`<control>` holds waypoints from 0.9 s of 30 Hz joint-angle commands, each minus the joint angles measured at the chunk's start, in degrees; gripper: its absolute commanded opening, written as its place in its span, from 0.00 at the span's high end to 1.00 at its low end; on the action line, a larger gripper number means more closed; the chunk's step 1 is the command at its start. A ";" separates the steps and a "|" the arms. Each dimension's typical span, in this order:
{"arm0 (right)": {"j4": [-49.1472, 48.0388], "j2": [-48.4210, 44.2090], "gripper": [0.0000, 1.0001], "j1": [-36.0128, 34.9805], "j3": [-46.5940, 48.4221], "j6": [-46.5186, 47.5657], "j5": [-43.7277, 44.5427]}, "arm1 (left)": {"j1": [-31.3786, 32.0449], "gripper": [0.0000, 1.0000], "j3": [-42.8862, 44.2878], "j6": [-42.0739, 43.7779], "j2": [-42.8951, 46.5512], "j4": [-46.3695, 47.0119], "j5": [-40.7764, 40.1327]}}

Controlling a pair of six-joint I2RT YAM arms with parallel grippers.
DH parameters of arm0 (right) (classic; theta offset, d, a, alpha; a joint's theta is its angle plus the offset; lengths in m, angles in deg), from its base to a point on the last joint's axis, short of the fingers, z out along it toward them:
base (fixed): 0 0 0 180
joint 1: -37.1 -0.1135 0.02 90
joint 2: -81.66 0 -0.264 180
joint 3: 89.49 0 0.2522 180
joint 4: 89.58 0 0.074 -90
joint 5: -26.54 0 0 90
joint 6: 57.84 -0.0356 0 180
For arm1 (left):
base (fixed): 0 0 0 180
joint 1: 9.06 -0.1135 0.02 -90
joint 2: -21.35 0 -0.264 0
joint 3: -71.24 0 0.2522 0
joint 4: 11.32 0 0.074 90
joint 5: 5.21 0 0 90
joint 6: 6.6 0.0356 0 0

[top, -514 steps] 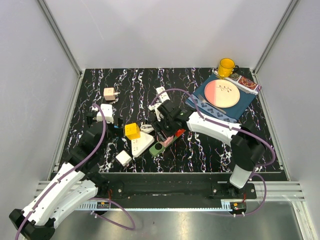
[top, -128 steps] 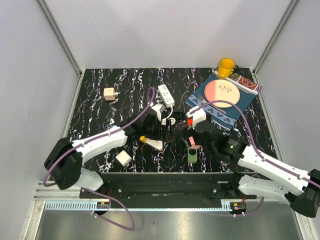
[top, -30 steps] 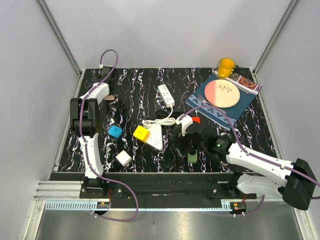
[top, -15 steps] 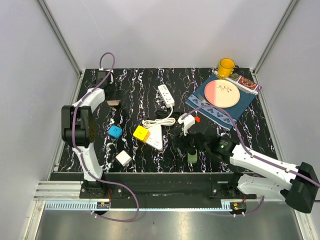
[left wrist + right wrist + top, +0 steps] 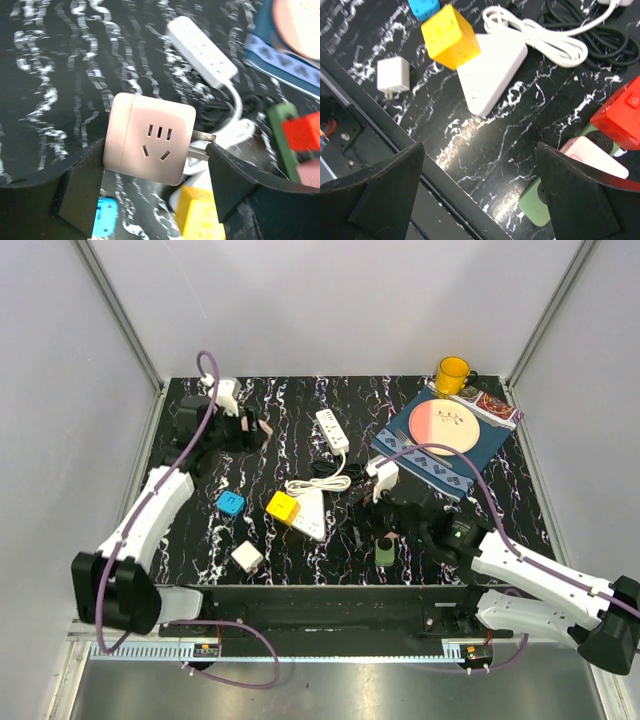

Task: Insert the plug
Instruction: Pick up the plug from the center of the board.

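Observation:
A pink cube plug (image 5: 150, 137) with metal prongs hangs above the table, and my left gripper (image 5: 156, 147) is shut on it, the prongs against the right finger. From above, that gripper (image 5: 248, 428) is over the back left of the table. A white power strip (image 5: 332, 430) lies at the back centre, and it shows beyond the plug (image 5: 202, 50) in the left wrist view. My right gripper (image 5: 385, 518) stands open above a green power strip (image 5: 536, 200) that carries a pale pink plug (image 5: 592, 160) and a red plug (image 5: 620, 117).
A white triangular strip (image 5: 312, 512) with a yellow cube (image 5: 282, 507) on it lies mid-table. A blue cube (image 5: 230, 503) and a white charger (image 5: 246, 557) sit to its left. Coiled cables (image 5: 330, 475) lie behind. A plate (image 5: 445, 426) on a blue mat and a yellow mug (image 5: 452, 373) occupy the back right.
My left arm has swung toward the back left corner and picked up the pink plug. The right gripper has risen and opened over the green strip.

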 commanded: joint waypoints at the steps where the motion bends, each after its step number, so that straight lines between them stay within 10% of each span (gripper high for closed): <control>1: -5.36 0.02 0.03 0.39 5.37 -3.55 -0.26 | 5.95 0.44 -4.75 2.05 8.16 4.49 5.59; 27: -8.09 5.73 0.00 11.63 14.97 -28.34 -20.81 | 34.70 0.42 -12.95 20.78 23.03 7.74 3.66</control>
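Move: The left hand, already holding the beige plug, has the right hand's open fingers some 23 cm back, 24 cm right and 5 cm below. The yellow plug is 7 cm back and 8 cm right of the left hand, 16 cm down. From the right hand the held plug lies 23 cm forward, 24 cm left, 5 cm up; the red plug stands about 14 cm forward and 10 cm right, 13 cm below. Left swings the held plug back-right 23 cm, yawing clockwise towards the right hand, which rises 10 cm, fingers open. ##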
